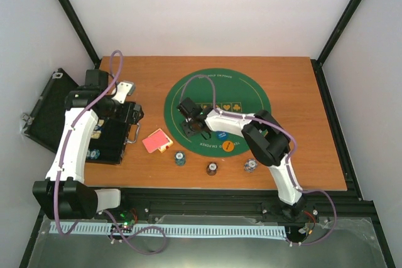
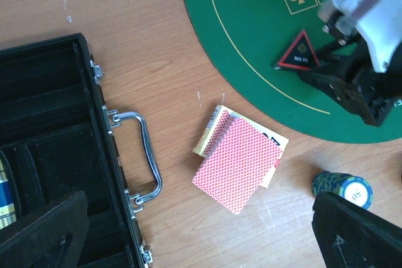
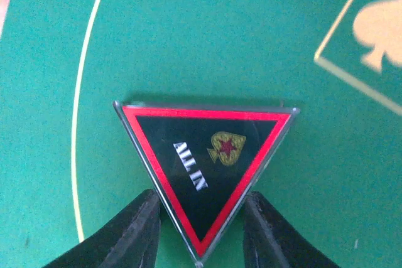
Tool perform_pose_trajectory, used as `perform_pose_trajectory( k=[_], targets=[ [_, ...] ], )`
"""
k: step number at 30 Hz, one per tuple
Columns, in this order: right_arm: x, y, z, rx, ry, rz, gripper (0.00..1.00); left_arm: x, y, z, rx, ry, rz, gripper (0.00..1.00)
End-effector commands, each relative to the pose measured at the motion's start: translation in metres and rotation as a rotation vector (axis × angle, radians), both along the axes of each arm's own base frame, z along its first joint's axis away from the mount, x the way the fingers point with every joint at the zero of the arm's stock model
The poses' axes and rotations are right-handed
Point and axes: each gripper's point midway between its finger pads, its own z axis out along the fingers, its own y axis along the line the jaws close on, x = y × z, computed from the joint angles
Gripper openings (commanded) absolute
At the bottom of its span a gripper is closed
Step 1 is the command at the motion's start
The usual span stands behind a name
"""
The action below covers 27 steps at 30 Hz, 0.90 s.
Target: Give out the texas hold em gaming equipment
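The black red-edged triangle marker [image 3: 207, 167] lies flat on the green felt mat [image 3: 188, 29]. My right gripper [image 3: 201, 233] has a finger against each side of its lower point; both also show in the left wrist view, marker [image 2: 300, 51]. Red-backed cards [image 1: 157, 140] [image 2: 242, 161] lie on the wood left of the mat. Three chip stacks [image 1: 180, 157] [image 1: 212, 169] [image 1: 250, 166] stand along the front. A blue disc [image 1: 221, 135] and an orange disc [image 1: 228, 146] sit on the mat's near edge. My left gripper [image 2: 201, 230] [image 1: 127, 110] is open and empty, above the case's edge.
The open black hinged case [image 1: 44, 108] [image 2: 50, 92] lies at the table's left, its metal handle [image 2: 147, 155] facing the cards. A few chips [image 1: 94, 153] remain in its tray. The table's front edge runs just below the chip stacks.
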Motion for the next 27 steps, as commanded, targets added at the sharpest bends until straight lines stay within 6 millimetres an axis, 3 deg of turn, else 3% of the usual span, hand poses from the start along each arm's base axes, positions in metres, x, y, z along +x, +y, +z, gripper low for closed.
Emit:
perform_pose_trajectory(
  k=[1, 4, 8, 12, 16, 18, 20, 22, 27],
  targets=[
    [0.024, 0.013, -0.001, 0.005, -0.001, -0.002, 0.38, -0.002, 0.0, 0.004, -0.037, -0.004, 0.053, 1.0],
    [0.037, 0.028, 0.001, 0.014, -0.006, 0.006, 0.38, 0.001, 0.0, -0.004, -0.047, 0.024, 0.075, 1.0],
    [0.051, 0.036, 0.006, 0.016, -0.006, -0.013, 0.38, 0.011, 0.007, 0.006, -0.021, -0.046, 0.101, 1.0],
    [0.051, 0.03, 0.04, 0.051, -0.032, -0.035, 0.47, 0.005, -0.005, 0.003, -0.065, -0.018, 0.04, 1.0],
    [0.034, -0.005, 0.073, 0.041, -0.073, -0.104, 0.63, -0.001, -0.011, -0.01, -0.085, 0.032, -0.003, 1.0],
    [0.02, -0.03, 0.082, 0.029, -0.08, -0.154, 0.65, -0.005, -0.013, -0.014, -0.088, 0.039, -0.017, 1.0],
    [0.002, -0.057, 0.08, 0.002, -0.063, -0.199, 0.66, -0.008, -0.012, -0.015, -0.079, 0.034, -0.024, 1.0],
    [-0.02, -0.083, 0.066, -0.023, -0.032, -0.23, 0.65, -0.012, -0.012, -0.014, -0.07, 0.03, -0.036, 1.0],
    [-0.053, -0.123, 0.043, -0.048, 0.02, -0.263, 0.61, -0.02, -0.014, -0.007, -0.069, 0.032, -0.066, 1.0]
  ],
)
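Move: My right hand already has a corner of the ALL IN triangle between its fingertips. The spot it is going to on the mat's left part lies about 6 cm ahead and 5 cm left. The spade card box is some 9 cm ahead and 2 cm right, the small blind button 2 cm back and 13 cm right, the red card deck 5 cm back and 15 cm left, all near table height. From my left hand that spot is roughly 12 cm ahead, 19 cm right and 20 cm below. I keep sliding the triangle low over the mat with my right hand, forward and left another 6 cm or so, then spread the fingertips to let go. From there I lift away about 7 cm and swing some 13 cm right and 9 cm back towards the small blind button, fingers half open, the wrist turning roughly 10 degrees clockwise. My open left hand sinks about 2 cm near the case. ##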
